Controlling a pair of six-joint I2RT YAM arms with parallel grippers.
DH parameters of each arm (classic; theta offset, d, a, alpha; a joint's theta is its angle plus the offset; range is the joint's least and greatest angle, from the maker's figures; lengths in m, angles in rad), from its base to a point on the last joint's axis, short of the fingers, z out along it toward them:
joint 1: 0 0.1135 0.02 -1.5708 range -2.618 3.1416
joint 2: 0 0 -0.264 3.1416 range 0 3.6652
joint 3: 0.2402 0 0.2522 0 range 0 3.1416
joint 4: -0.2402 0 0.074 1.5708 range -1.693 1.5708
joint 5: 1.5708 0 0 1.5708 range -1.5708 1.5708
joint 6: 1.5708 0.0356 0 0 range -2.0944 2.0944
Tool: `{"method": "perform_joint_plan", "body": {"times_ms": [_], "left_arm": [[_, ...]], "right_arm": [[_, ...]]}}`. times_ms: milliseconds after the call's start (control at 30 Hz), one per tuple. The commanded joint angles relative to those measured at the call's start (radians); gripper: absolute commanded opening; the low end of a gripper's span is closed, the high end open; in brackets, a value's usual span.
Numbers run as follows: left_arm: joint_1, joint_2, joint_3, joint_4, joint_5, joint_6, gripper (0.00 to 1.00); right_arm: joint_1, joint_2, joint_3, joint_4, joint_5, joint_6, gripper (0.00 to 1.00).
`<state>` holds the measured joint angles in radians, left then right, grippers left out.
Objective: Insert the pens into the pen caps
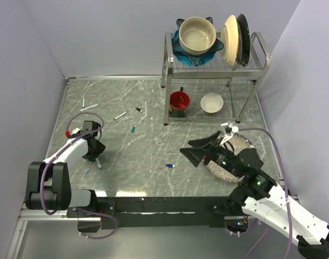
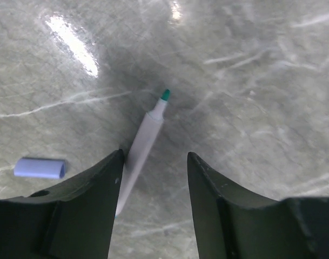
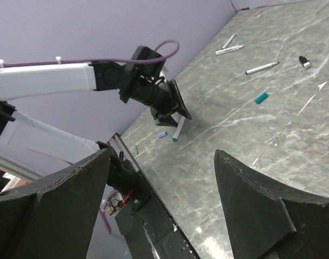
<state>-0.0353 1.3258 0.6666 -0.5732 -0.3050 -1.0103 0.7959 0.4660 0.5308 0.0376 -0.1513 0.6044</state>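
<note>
A white-grey pen (image 2: 145,137) with a green tip lies on the marble table, between the fingers of my left gripper (image 2: 155,155). The jaws stand open: the pen rests against the left finger, with a gap to the right finger. A blue pen cap (image 2: 39,168) lies just to its left. From above, my left gripper (image 1: 93,154) stands over this pen (image 1: 99,163) at the table's left. Further pens (image 1: 89,107) (image 1: 120,115), a black cap (image 1: 138,110), a teal cap (image 1: 133,129) and another blue cap (image 1: 169,165) are scattered about. My right gripper (image 1: 194,151) hovers open and empty.
A metal dish rack (image 1: 261,51) with bowls and plates stands at the back right, with a red mug (image 1: 179,102) and a white bowl (image 1: 212,102) beneath it. A silvery pan (image 1: 245,144) lies under my right arm. Purple walls close in the sides.
</note>
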Motion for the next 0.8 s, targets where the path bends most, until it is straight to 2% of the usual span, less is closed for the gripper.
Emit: {"method": "perform_joint_plan", "body": {"times_ms": [0, 133, 300, 400, 433, 533, 767], "left_arm": [[0.020, 0.038, -0.036, 0.064, 0.043, -0.017, 0.55], [0.026, 0.081, -0.033, 0.075, 0.041, -0.014, 0.51], [0.025, 0.092, -0.033, 0.073, 0.030, -0.007, 0.35], [0.026, 0.082, -0.032, 0.078, 0.033, 0.001, 0.23], [0.025, 0.079, -0.032, 0.081, 0.038, 0.012, 0.15], [0.025, 0.061, -0.042, 0.110, 0.070, 0.038, 0.01], [0.003, -0.100, -0.065, 0.177, 0.213, 0.124, 0.01]], "right_arm": [[-0.003, -0.015, 0.006, 0.022, -0.004, -0.006, 0.85], [-0.003, -0.017, 0.009, 0.021, -0.002, 0.001, 0.85], [-0.001, -0.009, 0.011, 0.022, -0.008, 0.012, 0.85], [-0.003, -0.004, 0.012, 0.024, -0.010, 0.020, 0.85], [-0.003, -0.003, 0.015, 0.022, -0.014, 0.021, 0.85], [-0.003, 0.005, 0.012, 0.024, -0.017, 0.037, 0.85], [-0.003, 0.068, -0.003, 0.039, -0.063, 0.055, 0.84]]}}
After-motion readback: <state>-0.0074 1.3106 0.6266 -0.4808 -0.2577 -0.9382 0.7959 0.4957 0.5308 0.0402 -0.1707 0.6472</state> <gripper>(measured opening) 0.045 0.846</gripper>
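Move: The uncapped green-nibbed pen lies just under the left hand, between its open fingers, its middle some 2 cm back, level left-right and about 1 cm below. The blue cap lies about 6 cm back and 5 cm left; the teal cap roughly 12 cm ahead and 17 cm right; the white pen about 20 cm ahead and 11 cm right, all at table height. From the right hand the green-nibbed pen is some 40 cm left, 8 cm ahead and 29 cm below. The left hand eases down barely 1 cm over the green-nibbed pen while edging about 1 cm to its left, and its half-open fingers close nearly all the way, pinching the pen's barrel a few centimetres behind the nib. Once they are shut, the hand slides back right by about 1 cm and creeps slightly forward, fingers still pointing steeply down and keeping their grip. ##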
